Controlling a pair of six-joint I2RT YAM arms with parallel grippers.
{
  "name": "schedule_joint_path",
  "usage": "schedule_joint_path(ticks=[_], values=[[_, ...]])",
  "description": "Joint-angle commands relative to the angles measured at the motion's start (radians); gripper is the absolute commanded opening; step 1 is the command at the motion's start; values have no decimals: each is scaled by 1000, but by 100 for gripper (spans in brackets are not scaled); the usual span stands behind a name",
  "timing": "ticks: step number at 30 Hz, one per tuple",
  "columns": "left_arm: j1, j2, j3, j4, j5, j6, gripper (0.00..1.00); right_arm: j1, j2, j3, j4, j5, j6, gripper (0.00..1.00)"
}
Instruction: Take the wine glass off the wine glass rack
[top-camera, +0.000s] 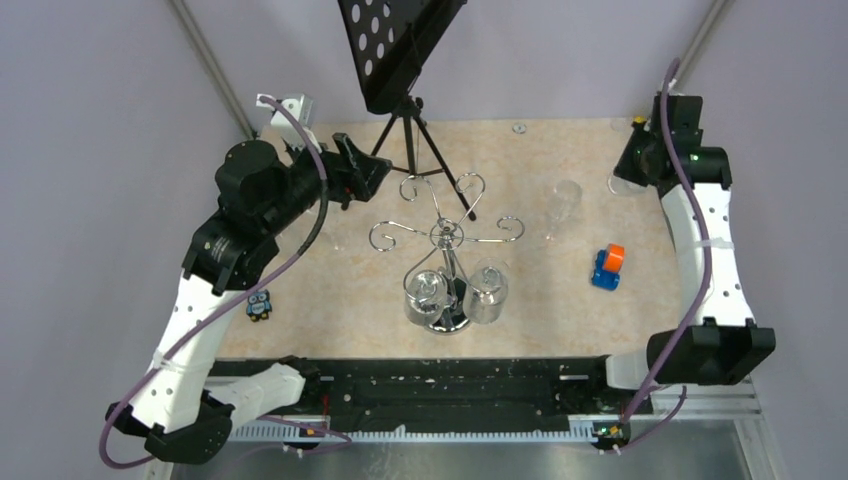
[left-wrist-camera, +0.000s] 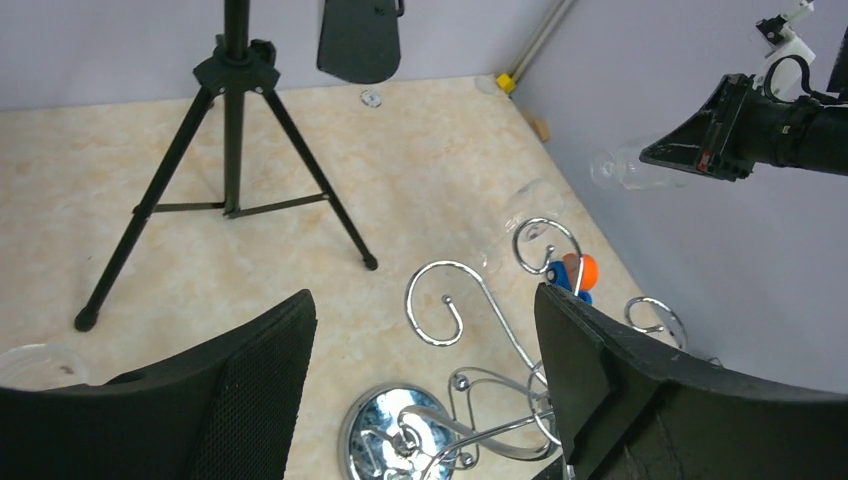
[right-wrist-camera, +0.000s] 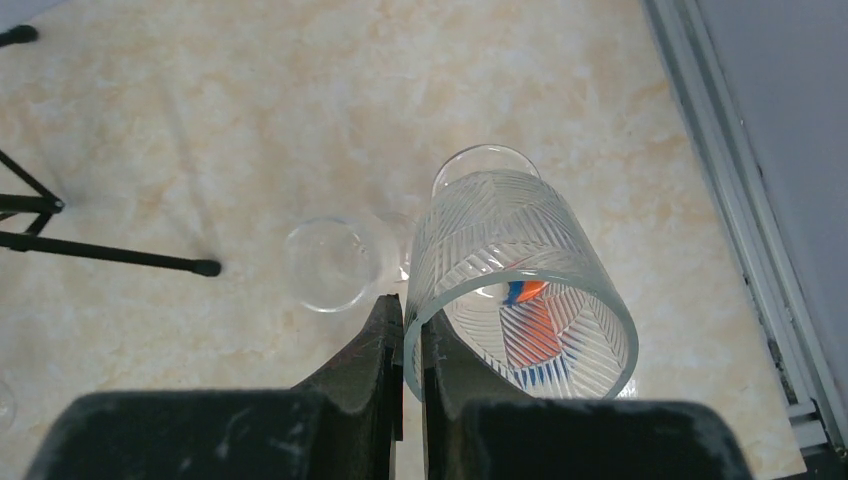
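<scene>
The chrome wine glass rack (top-camera: 446, 236) stands mid-table on its round mirrored base (left-wrist-camera: 388, 436). Two wine glasses (top-camera: 425, 292) (top-camera: 487, 293) hang bowl-down from its near arms. My left gripper (top-camera: 378, 170) is behind the rack to the left, open and empty. In the left wrist view it (left-wrist-camera: 425, 325) looks down on a scroll arm (left-wrist-camera: 452, 300), and the hanging glasses are hidden. My right gripper (right-wrist-camera: 412, 320) is at the far right of the table (top-camera: 626, 175). It is shut on the wall of a patterned wine glass.
A black tripod music stand (top-camera: 405, 70) rises behind the rack, and one foot (top-camera: 471, 214) reaches close to it. A clear glass (top-camera: 565, 205) stands right of the rack. A blue and orange toy (top-camera: 607, 267) lies nearer. A small owl figure (top-camera: 259, 304) sits at the left.
</scene>
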Motion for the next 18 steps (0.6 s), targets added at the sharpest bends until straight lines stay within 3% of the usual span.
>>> schedule_joint_path(ticks=[1, 5, 13, 18], values=[[5, -38, -5, -25, -52, 55, 84, -97, 47, -99, 131, -133, -1, 0], [5, -66, -46, -23, -72, 69, 84, -141, 122, -180, 199, -191, -4, 0], [5, -77, -77, 2, -102, 88, 84, -149, 301, -163, 183, -160, -28, 0], [5, -115, -142, 104, -77, 85, 85, -149, 353, -148, 162, -148, -37, 0]])
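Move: The wine glass, pinched by its rim in the right hand, is bound for a bare patch of table about 3 cm ahead of that hand, 7 cm to its right and roughly 32 cm below. A standing glass is level with the hand, some 4 cm left and 24 cm down; the toy car lies about 8 cm back, 9 cm right and 30 cm down. From the empty left hand the patch is some 13 cm ahead, 47 cm right and 47 cm below. Down goes the right hand, about 18 cm, quick at first and slowing towards the bare table between the standing glass and the toy car, drifting a few centimetres forward and right. Its wrist tips the fingers some 25 degrees further down, while they stay shut on the held glass's rim. The left hand, open and empty, eases slightly left and down. ##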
